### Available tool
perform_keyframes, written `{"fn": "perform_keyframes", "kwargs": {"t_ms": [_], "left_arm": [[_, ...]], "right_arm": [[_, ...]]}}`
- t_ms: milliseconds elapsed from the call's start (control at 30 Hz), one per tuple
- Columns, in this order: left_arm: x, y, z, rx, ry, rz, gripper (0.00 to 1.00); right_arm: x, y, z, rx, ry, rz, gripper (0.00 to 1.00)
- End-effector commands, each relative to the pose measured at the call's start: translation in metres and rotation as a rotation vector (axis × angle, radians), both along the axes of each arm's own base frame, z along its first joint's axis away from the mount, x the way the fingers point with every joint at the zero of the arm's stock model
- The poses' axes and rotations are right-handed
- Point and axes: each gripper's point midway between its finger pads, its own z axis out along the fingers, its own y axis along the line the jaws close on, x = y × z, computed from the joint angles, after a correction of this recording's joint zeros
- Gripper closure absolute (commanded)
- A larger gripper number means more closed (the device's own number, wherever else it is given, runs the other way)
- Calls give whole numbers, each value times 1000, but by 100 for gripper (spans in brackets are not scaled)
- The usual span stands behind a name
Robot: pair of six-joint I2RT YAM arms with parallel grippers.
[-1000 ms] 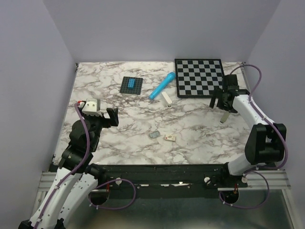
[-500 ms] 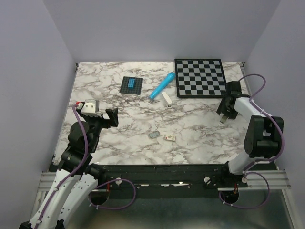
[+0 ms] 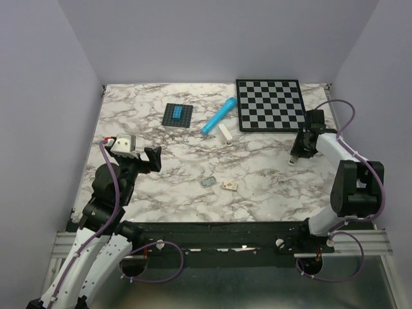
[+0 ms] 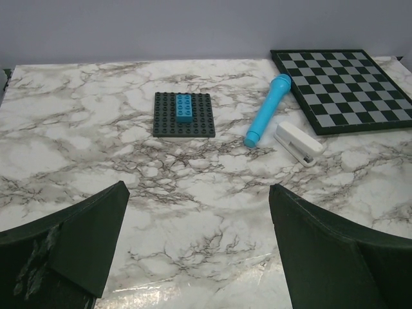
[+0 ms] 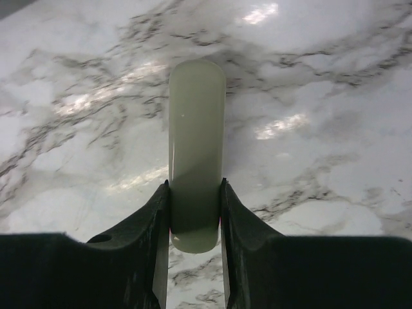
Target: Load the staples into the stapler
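Note:
The stapler (image 3: 224, 133) (image 4: 298, 143), small and cream-white, lies on the marble table beside a blue cylinder (image 3: 219, 115). The staples (image 3: 208, 182) are a tiny grey block lying near the table's front middle. My right gripper (image 3: 295, 158) (image 5: 195, 183) is at the right, below the chessboard. It is shut on a pale cream rounded bar (image 5: 196, 129), with both fingers pressed to the bar's sides just above the marble. My left gripper (image 3: 153, 158) (image 4: 196, 244) hangs open over the left of the table with nothing between its fingers.
A chessboard (image 3: 270, 103) lies at the back right. A dark studded plate (image 3: 177, 114) carrying a blue brick sits at the back middle. A small cream tile (image 3: 229, 185) lies next to the staples.
The right gripper's jaws have closed onto the cream bar, and that wrist has dropped lower. The left arm has not moved.

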Motion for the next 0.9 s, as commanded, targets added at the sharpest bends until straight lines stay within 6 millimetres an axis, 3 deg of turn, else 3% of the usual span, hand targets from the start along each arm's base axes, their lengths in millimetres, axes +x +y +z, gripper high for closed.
{"fn": "perform_keyframes", "kwargs": {"t_ms": [0, 67, 100, 167, 400, 600, 633, 667, 700, 800, 867], "left_arm": [[-1, -14, 0, 13, -29, -86, 1], [-1, -17, -1, 22, -34, -105, 1], [-1, -19, 0, 23, -40, -117, 1], [-3, -27, -1, 35, -46, -167, 1], [-7, -58, -11, 70, -31, -350, 1], [-8, -75, -22, 89, -5, -452, 1], [-8, -76, -24, 92, 2, -462, 1], [-8, -78, -27, 94, 7, -472, 1], [-9, -81, -26, 93, 4, -492, 1], [-10, -87, -29, 94, 11, -526, 1], [-11, -91, -31, 91, 13, -555, 2]], "right_arm": [[18, 62, 33, 87, -129, 254, 83], [20, 82, 40, 60, -149, 364, 83], [19, 104, 44, 50, -158, 442, 83], [21, 128, 54, 33, -188, 571, 83], [3, 243, 74, 37, -297, 1069, 89], [-10, 320, 72, 77, -342, 1419, 89], [-10, 328, 71, 66, -350, 1469, 89], [-13, 333, 54, 75, -296, 1501, 87], [-11, 347, 61, 76, -317, 1544, 87], [-17, 361, 36, 71, -246, 1644, 86], [-13, 365, 30, 38, -229, 1685, 85]]}}
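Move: The right hand already pinches the near end of the green stapler, low at the table; the open staple box it is carried towards lies about 37 cm to its left and 12 cm back, roughly 2 cm lower. The beige box is some 28 cm left and 14 cm back, the white stapler about 29 cm left and 11 cm ahead. From the empty left hand the green stapler is around 57 cm to the right, 14 cm ahead and 23 cm below. The right hand keeps its pinch on the green stapler and sweeps it some 35 cm left, passing on the near side of the white stapler to the middle of the table, arching up about 6.5 cm and then sinking a couple again, while the wrist swings nearly 90 degrees counter-clockwise so that the stapler's free end comes round from forward to point left. Meanwhile the left hand, fingers still wide open, eases about 8 cm right towards the arriving stapler, drops about 3 cm and turns some 25 degrees clockwise to face it, without touching it. ##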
